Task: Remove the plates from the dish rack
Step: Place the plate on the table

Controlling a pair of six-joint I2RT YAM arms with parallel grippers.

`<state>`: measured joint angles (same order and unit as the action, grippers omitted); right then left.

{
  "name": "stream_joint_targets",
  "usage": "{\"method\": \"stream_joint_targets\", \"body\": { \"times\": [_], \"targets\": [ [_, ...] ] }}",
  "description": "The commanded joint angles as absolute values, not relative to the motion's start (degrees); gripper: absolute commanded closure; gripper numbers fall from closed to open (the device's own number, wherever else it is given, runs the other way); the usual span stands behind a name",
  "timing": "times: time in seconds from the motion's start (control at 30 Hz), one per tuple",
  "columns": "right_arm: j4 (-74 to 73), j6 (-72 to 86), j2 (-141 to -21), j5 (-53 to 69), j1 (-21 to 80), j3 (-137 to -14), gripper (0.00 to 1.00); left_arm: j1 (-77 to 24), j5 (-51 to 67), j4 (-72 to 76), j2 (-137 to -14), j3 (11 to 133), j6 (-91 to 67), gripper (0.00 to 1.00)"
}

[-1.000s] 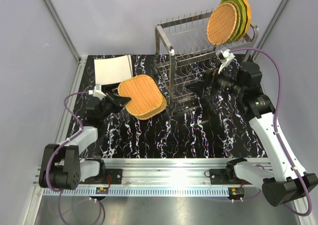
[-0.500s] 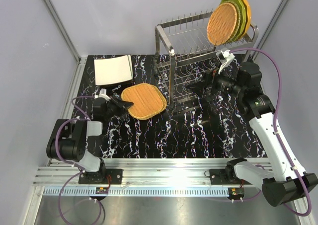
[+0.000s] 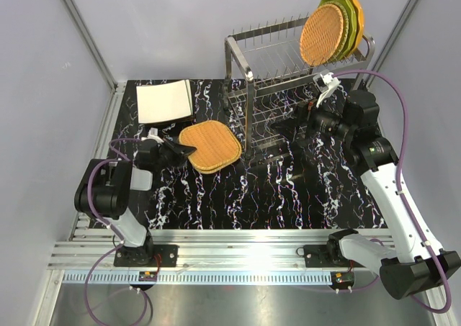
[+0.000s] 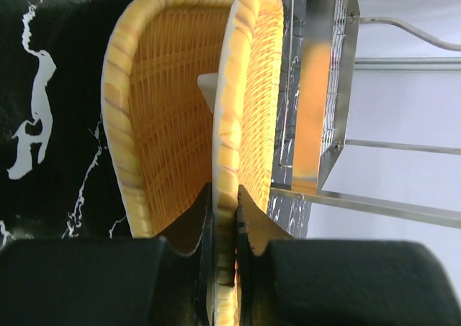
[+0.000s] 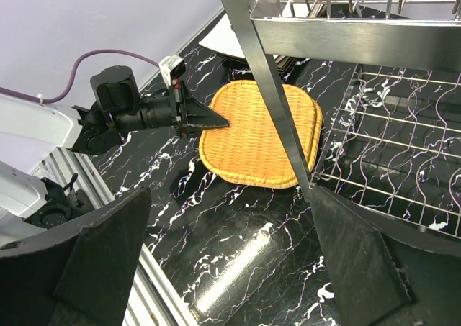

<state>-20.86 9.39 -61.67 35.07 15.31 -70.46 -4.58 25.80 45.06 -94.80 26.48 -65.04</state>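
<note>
My left gripper (image 3: pixel 184 151) (image 4: pixel 225 189) is shut on the near rim of a woven orange-tan rounded-square plate (image 3: pixel 211 143) (image 4: pixel 252 81). That plate hovers low over a second, matching plate (image 4: pixel 155 110) lying on the table, and the two are apart at the gripped edge. The dish rack (image 3: pixel 248 70) stands just to the right. Its top tier holds a round woven plate (image 3: pixel 321 34), with a green scalloped plate (image 3: pixel 347 11) and an orange one behind it. My right gripper (image 3: pixel 282 133) (image 5: pixel 227 268) is open and empty by the rack's lower tier.
A stack of square cream plates (image 3: pixel 164 101) (image 5: pixel 229 44) lies at the back left of the black marbled table (image 3: pixel 238 196). A rack post (image 5: pixel 277 96) crosses the right wrist view between my right gripper and the woven plates (image 5: pixel 252 135).
My left gripper has lowered the woven plate from a raised tilt to nearly flat over the matching one and shifted slightly right. The right arm has not moved.
</note>
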Motion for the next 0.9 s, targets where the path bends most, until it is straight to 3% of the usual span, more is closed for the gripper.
{"method": "stream_joint_targets", "body": {
  "times": [0.0, 0.1, 0.23, 0.27, 0.37, 0.4, 0.5, 0.63, 0.87],
  "targets": [
    [-18.55, 9.49, -61.08, 34.45, 14.85, -70.58, 0.00, -4.92, 25.23, 53.26, -95.89, 29.26, -65.65, 0.98],
    [-18.81, 9.41, -61.26, 34.45, 14.85, -70.66, 0.00, -5.10, 25.22, 52.21, -97.03, 29.88, -65.65, 0.91],
    [-18.72, 9.41, -61.43, 34.37, 14.94, -70.58, 0.00, -5.27, 25.49, 49.23, -97.82, 30.94, -64.95, 0.73],
    [-18.81, 9.40, -61.35, 34.37, 14.85, -70.66, 0.00, -5.45, 25.40, 48.44, -97.65, 31.20, -64.69, 0.63],
    [-18.90, 9.40, -61.43, 34.28, 14.85, -70.75, 0.00, -5.62, 24.96, 44.22, -96.60, 32.34, -62.67, 0.51],
    [-18.90, 9.23, -61.44, 34.19, 14.85, -70.75, 0.00, -5.71, 24.61, 41.34, -95.46, 32.60, -61.19, 0.41],
    [-18.98, 9.23, -61.52, 34.19, 14.77, -70.93, 0.00, -5.89, 22.77, 33.44, -93.17, 34.45, -57.24, 0.25],
    [-18.90, 8.96, -61.61, 34.01, 14.85, -71.10, 0.00, -6.15, 19.79, 22.09, -88.78, 37.61, -51.52, 0.15],
    [-18.63, 9.05, -61.79, 34.10, 14.76, -71.19, 0.00, -6.50, 16.61, 7.30, -87.80, 43.50, -43.51, 0.09]
  ]
}}
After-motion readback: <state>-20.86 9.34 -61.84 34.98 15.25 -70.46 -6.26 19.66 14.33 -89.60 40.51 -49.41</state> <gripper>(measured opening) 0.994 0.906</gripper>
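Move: The wicker plate is already in the left fingers by its left rim, its middle about 7 cm to the hand's right, 1 cm ahead and 2 cm lower. The lower wicker plate it is being laid on is centred some 8 cm right, 1 cm ahead and 4 cm below. The square plates lie about 17 cm ahead and 10 cm left; the rack's near leg stands 19 cm right, about level. From the right hand, the held plate is some 22 cm left, 9 cm ahead and 33 cm down. The wicker plate, still pinched by its left rim, is eased about 1.5 cm forward and slightly down onto the lower wicker plate while the left fingers begin to open. They spread almost fully and let go of the rim; the hand then lifts some 1.5 cm and drifts a little left, rolling about 15 degrees with its left side rising, and stays close around the rim. ##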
